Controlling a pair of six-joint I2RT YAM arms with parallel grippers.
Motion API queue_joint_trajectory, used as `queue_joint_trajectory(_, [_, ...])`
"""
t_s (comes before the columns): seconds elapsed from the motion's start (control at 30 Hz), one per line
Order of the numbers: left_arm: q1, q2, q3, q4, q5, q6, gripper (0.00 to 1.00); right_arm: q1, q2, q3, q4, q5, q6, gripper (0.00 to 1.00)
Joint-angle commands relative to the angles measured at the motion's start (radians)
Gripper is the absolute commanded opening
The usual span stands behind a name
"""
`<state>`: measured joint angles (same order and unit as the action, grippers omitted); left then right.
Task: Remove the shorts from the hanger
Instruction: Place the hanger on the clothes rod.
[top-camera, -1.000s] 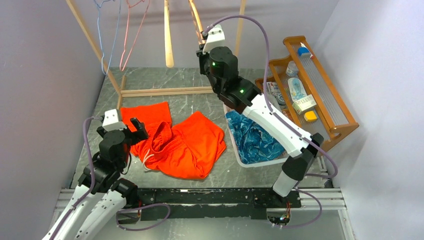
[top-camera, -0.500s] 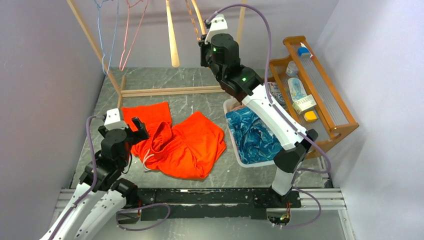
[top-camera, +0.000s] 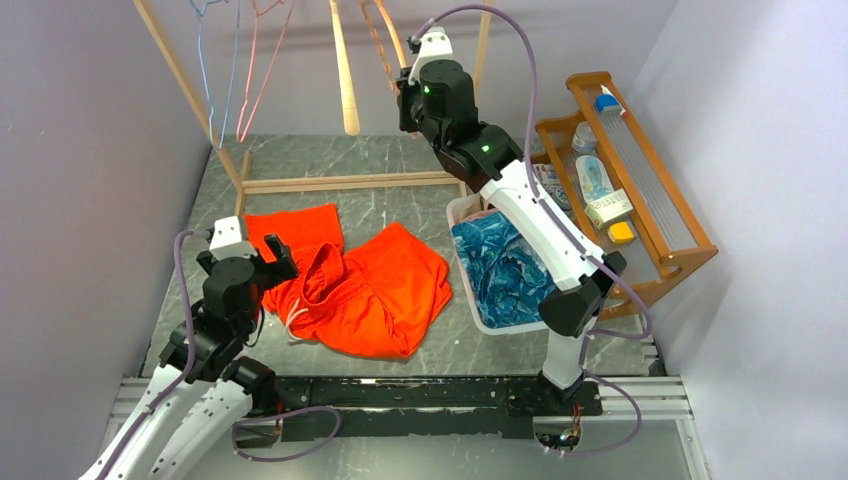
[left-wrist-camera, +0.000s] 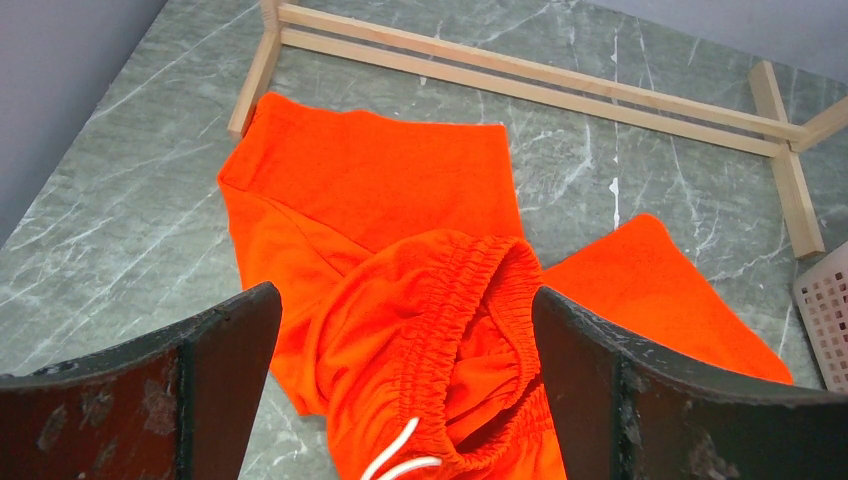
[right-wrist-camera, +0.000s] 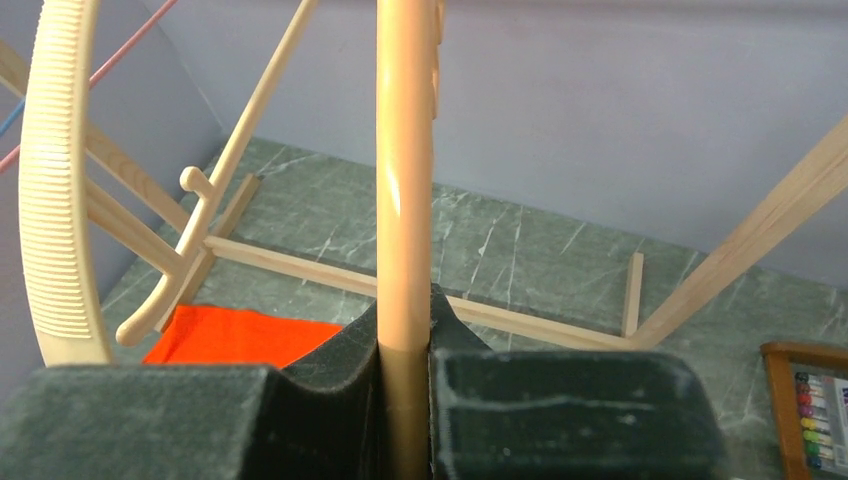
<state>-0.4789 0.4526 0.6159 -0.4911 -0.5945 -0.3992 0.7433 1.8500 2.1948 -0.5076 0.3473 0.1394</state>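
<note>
The bright orange shorts (top-camera: 360, 285) with a white cord lie crumpled on the table, their waistband (left-wrist-camera: 470, 330) bunched open. My left gripper (top-camera: 270, 255) hovers well above them, open, its fingers either side of the waistband (left-wrist-camera: 403, 300) without touching it. High at the back my right gripper (top-camera: 408, 85) is shut on a rod of the pale wooden hanger (right-wrist-camera: 403, 180), whose arm (top-camera: 345, 85) hangs to the left. The hanger carries no cloth that I can see. Blue patterned shorts (top-camera: 505, 270) lie in the white basket (top-camera: 480, 322).
A wooden rack's floor frame (top-camera: 330, 183) crosses the back of the table, with slanted posts. Pink and blue wire hangers (top-camera: 240, 70) hang at the back left. A wooden shelf (top-camera: 680, 235) with small items stands on the right beside the basket.
The right arm has moved the hanger a little. The left arm and the orange shorts have stayed put.
</note>
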Motion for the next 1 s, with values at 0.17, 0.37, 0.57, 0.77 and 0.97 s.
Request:
queue_joint_trajectory(0.17, [-0.001, 0.005, 0.015, 0.017, 0.005, 0.010, 0.99, -0.011, -0.090, -0.114, 0.046, -0.079, 0.006, 0.25])
queue_joint_trajectory(0.37, [-0.001, 0.006, 0.016, 0.016, 0.008, 0.008, 0.99, -0.016, -0.165, -0.215, 0.091, -0.108, -0.003, 0.62])
queue_joint_trajectory(0.57, [-0.001, 0.003, 0.015, 0.015, 0.007, 0.008, 0.99, -0.016, -0.336, -0.476, 0.199, -0.132, -0.002, 0.76])
queue_joint_trajectory(0.77, [-0.002, 0.006, 0.016, 0.011, 0.001, -0.002, 0.99, -0.016, -0.536, -0.801, 0.342, -0.143, 0.043, 0.79])
queue_joint_trajectory(0.97, [-0.001, 0.024, 0.026, -0.011, -0.026, -0.039, 0.99, -0.016, -0.683, -1.146, 0.507, -0.314, 0.146, 0.80])
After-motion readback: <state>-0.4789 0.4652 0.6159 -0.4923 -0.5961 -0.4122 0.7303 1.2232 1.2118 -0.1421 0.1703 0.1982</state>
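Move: The rod is out of view; judged by the hanging hangers, the spot for the held wooden hanger's hook is about 17 cm ahead of the right hand, 3 cm left and 14 cm up. The other wooden hanger's middle is some 14 cm ahead, 11 cm left, slightly higher. Far below lies the basket, 14 cm back and 19 cm right. From the left hand, the hook's spot is about 37 cm ahead, 28 cm right, 35 cm up. Down by about a centimetre and slightly back the right hand eases first, while its fingers open wide and let go of the near end of the wooden hanger. Then it backs off faster and sinks, drifting right, away from the rod and the hanging hangers, ending some 10 cm back and 8 cm lower, with a slight counter-clockwise turn. ##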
